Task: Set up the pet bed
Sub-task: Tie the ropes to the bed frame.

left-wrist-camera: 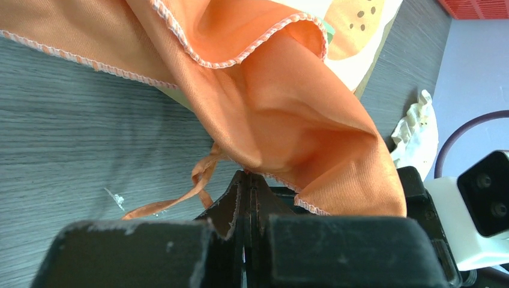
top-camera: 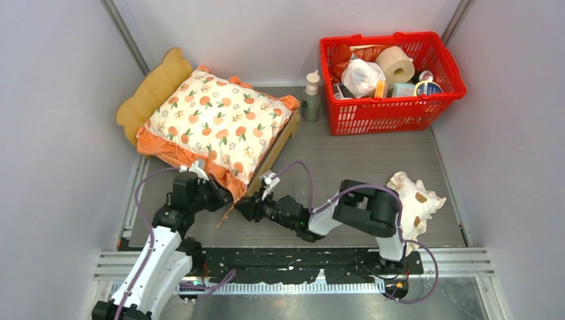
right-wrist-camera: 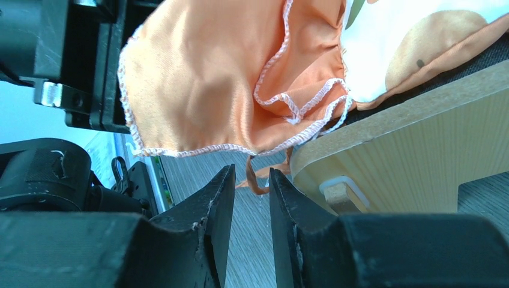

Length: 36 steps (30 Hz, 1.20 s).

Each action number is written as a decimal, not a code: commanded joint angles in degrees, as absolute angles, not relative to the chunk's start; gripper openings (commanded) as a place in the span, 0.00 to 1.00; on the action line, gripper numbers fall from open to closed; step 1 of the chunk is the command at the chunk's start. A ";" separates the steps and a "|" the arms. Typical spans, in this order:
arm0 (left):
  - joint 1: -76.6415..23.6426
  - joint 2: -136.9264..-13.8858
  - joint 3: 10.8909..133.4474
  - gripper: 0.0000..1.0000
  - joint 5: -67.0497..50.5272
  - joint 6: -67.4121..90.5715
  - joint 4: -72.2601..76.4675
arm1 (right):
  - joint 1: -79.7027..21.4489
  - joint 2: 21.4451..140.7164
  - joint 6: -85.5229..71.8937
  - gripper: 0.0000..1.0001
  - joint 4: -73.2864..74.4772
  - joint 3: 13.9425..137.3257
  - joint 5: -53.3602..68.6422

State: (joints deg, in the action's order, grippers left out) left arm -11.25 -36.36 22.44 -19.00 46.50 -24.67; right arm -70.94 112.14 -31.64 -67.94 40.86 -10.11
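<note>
The pet bed (top-camera: 152,92), a light-wood frame with a wavy headboard, lies at the back left with the orange-print cushion (top-camera: 220,123) on it. The cushion's near corner hangs over the bed's foot end (right-wrist-camera: 414,138). My left gripper (top-camera: 223,198) is shut on the orange ruffle (left-wrist-camera: 288,120) at that corner, and the fabric runs right into the closed tips (left-wrist-camera: 249,176). My right gripper (top-camera: 243,207) faces it from the right, close to the frame's foot. It (right-wrist-camera: 252,170) is open by a narrow gap, with nothing between the fingers. A thin orange ribbon (right-wrist-camera: 255,180) dangles just beyond them.
A small cream frilled pillow (top-camera: 416,203) lies beside the right arm. A red basket (top-camera: 390,110) full of items stands at the back right, with a grey-green bottle (top-camera: 311,97) to its left. White walls close in on both sides.
</note>
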 commanded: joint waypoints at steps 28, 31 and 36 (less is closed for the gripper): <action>-11.25 -34.74 20.71 0.08 -16.13 50.87 -20.12 | -73.35 113.35 -29.35 0.05 -73.41 42.77 -18.80; -11.25 -35.80 22.81 0.32 -14.35 49.04 -23.55 | -73.30 111.90 -29.30 0.05 -67.05 43.89 -18.90; -11.27 -35.80 27.82 0.46 -4.98 45.04 -31.45 | -73.13 109.52 -31.56 0.05 -59.78 44.86 -17.99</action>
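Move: The orange rope is held at the left fingertips and hangs between the right hand's part-open fingers, about 1 cm ahead and 1 cm left of that hand's point. The bed frame's near corner stands some 5 cm ahead of the right hand and 2 cm to its right, its middle a little lower. The ruffle corner hangs about 6 cm ahead, 2 cm left and 3 cm above, while the rope's loose tail lies roughly 3 cm back, 4 cm left and 4 cm below. While the left hand keeps its fingers shut on the rope and barely shifts, the right hand stays beside the bed frame's near corner, rises slightly, then settles a centimetre or so lower and closes its fingers on the rope just under the ruffle, sinking a little more afterwards. Only once the right has its pinch does the left hand open to nearly half and let go, easing about 1 cm to its left and 1 cm down, with both wrists turning some 5 degrees, left counter-clockwise and right clockwise. ##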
